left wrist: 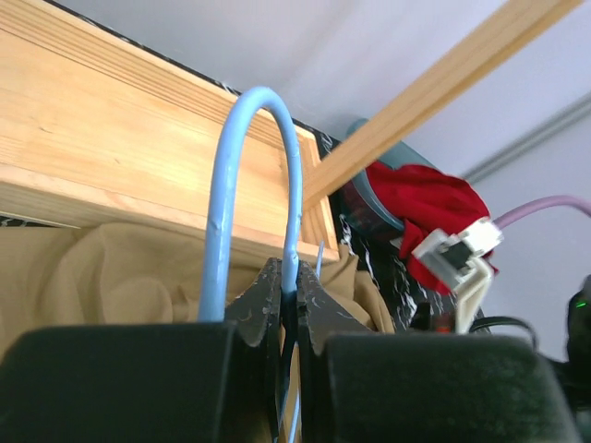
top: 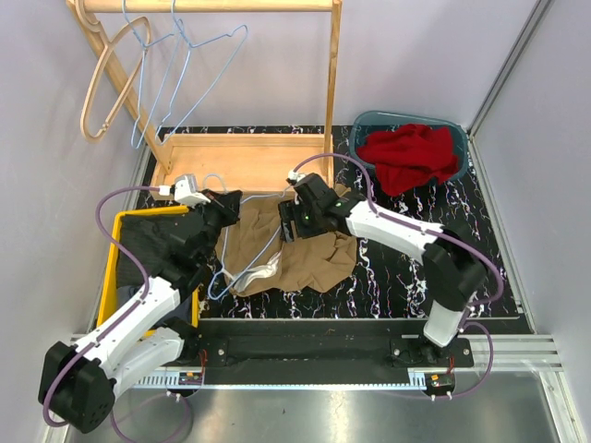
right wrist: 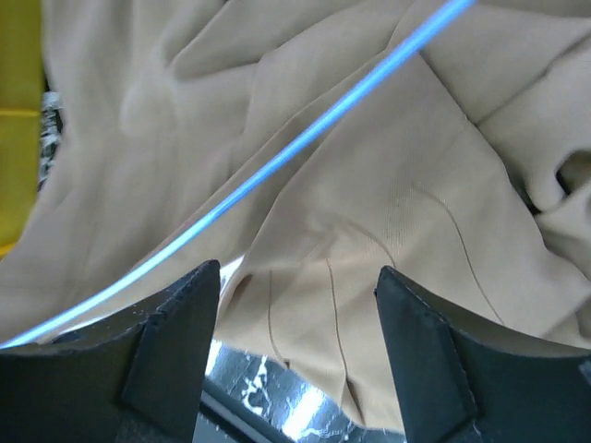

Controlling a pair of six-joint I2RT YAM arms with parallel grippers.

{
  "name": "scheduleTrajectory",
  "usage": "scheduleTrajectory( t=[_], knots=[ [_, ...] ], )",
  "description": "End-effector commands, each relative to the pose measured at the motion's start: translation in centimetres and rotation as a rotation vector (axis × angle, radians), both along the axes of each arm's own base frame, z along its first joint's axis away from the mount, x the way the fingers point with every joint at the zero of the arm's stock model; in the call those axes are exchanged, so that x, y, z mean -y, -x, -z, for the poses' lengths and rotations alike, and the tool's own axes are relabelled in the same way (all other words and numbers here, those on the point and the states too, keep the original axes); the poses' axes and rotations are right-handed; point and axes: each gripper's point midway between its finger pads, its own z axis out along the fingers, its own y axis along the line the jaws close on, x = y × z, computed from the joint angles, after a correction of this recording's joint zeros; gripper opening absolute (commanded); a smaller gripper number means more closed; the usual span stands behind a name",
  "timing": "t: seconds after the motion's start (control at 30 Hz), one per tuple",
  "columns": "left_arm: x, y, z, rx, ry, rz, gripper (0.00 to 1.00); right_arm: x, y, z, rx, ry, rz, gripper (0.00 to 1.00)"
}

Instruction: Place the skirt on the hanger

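The tan skirt (top: 305, 258) lies crumpled on the dark marbled table. A light blue wire hanger (top: 224, 275) rests across it, one arm running over the cloth. My left gripper (top: 224, 210) is at the skirt's left edge. In the left wrist view this left gripper (left wrist: 288, 277) is shut on the hanger's neck, with the hook (left wrist: 231, 175) arching up above the fingers. My right gripper (top: 294, 221) hovers over the skirt's upper part. In the right wrist view the right gripper (right wrist: 300, 286) is open with the skirt (right wrist: 388, 194) below it, and the hanger wire (right wrist: 277, 161) crosses over the skirt ahead of its fingers.
A wooden clothes rack (top: 245, 159) stands behind the skirt, with blue wire hangers (top: 189, 65) and a wooden hanger (top: 103, 88) on its rail. A teal basket (top: 397, 117) holding red cloth (top: 411, 157) sits back right. A yellow bin (top: 113, 268) with dark cloth is at the left.
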Motion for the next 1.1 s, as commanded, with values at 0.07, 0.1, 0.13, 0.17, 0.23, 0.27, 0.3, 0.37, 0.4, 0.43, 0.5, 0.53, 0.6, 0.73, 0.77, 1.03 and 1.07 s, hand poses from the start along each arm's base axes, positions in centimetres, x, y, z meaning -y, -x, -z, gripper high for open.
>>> scheduleTrajectory(
  t=[0.07,0.1,0.13,0.17,0.23,0.27,0.3,0.37,0.4,0.43,0.5,0.53,0.6,0.73,0.77,1.03,1.07],
  knots=[
    [-2.1,-0.6,-2.3,0.079,0.014,-0.188,0.0,-2.2,-2.4,-0.2,0.058,0.028,0.039,0.72],
    [-2.3,-0.7,-2.2,0.075,0.007,-0.204,0.0,-2.1,-2.9,0.0,0.07,0.043,0.052,0.72],
    [-2.1,-0.6,-2.0,0.072,-0.002,-0.201,0.0,-2.2,-3.3,0.2,0.075,0.056,0.062,0.7],
    [-1.9,-0.6,-1.9,0.07,-0.006,-0.199,0.0,-2.2,-3.4,0.6,0.077,0.07,0.063,0.68],
    [-1.7,-0.6,-1.6,0.063,-0.015,-0.194,0.0,-1.6,-3.8,1.5,0.079,0.122,0.088,0.64],
    [-1.6,-0.6,-1.4,0.058,-0.02,-0.193,0.0,-1.2,-3.9,1.9,0.077,0.143,0.097,0.6],
    [-1.5,-0.6,-1.4,0.057,-0.022,-0.19,0.0,-0.5,-4.0,2.2,0.084,0.172,0.115,0.57],
    [-1.4,-0.5,-1.1,0.052,-0.033,-0.183,0.0,0.6,-3.3,2.8,0.079,0.204,0.118,0.42],
    [-1.2,-0.5,-1.1,0.053,-0.036,-0.176,0.0,1.2,-3.3,2.3,0.095,0.21,0.135,0.36],
    [-1.2,-0.4,-1.0,0.053,-0.042,-0.172,0.0,2.1,-2.8,3.1,0.086,0.235,0.144,0.3],
    [-1.1,-0.1,-1.0,0.063,-0.05,-0.154,0.0,3.2,-2.5,2.9,0.101,0.255,0.164,0.14],
    [-1.1,0.0,-1.0,0.064,-0.058,-0.153,0.0,4.1,-1.9,3.9,0.088,0.283,0.17,0.09],
    [-1.1,0.4,-1.3,0.079,-0.058,-0.135,0.0,5.3,-1.3,4.5,0.079,0.308,0.179,0.0],
    [-0.6,1.4,-2.2,0.117,-0.069,-0.076,0.0,6.6,-0.5,5.0,0.067,0.322,0.213,0.0],
    [-0.3,1.6,-2.1,0.117,-0.077,-0.053,0.0,6.8,-0.4,5.0,0.07,0.326,0.223,0.0],
    [1.0,2.5,-2.4,0.13,-0.086,0.04,0.0,7.4,-0.3,5.3,0.065,0.32,0.272,0.06],
    [1.2,2.5,-2.5,0.132,-0.083,0.049,0.0,7.3,-0.3,5.0,0.068,0.309,0.273,0.18]
  ],
)
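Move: The skirt's upper-layer edge lies close under the open right gripper: some 6 cm below, 2 cm ahead and 2 cm to its right. From this gripper the hanger's long bar slants past with its middle about 8 cm left and 4 cm back; the white lining shows around 8 cm left and 11 cm back, some 9 cm down. From the left gripper, which holds the hanger's hook, that skirt edge is roughly 14 cm right, 4 cm back and 19 cm below. Reach the right gripper forward about 3 cm and down over the skirt, then sweep it right and slightly back while sinking further, shutting the fingers on the upper-layer edge and drawing it to the right, to end some 7 cm right of and 7 cm below the start. Tilt the fingers steeper downward. Keep the left fingers shut on the hook and late on ease that hand back about 2 cm. ##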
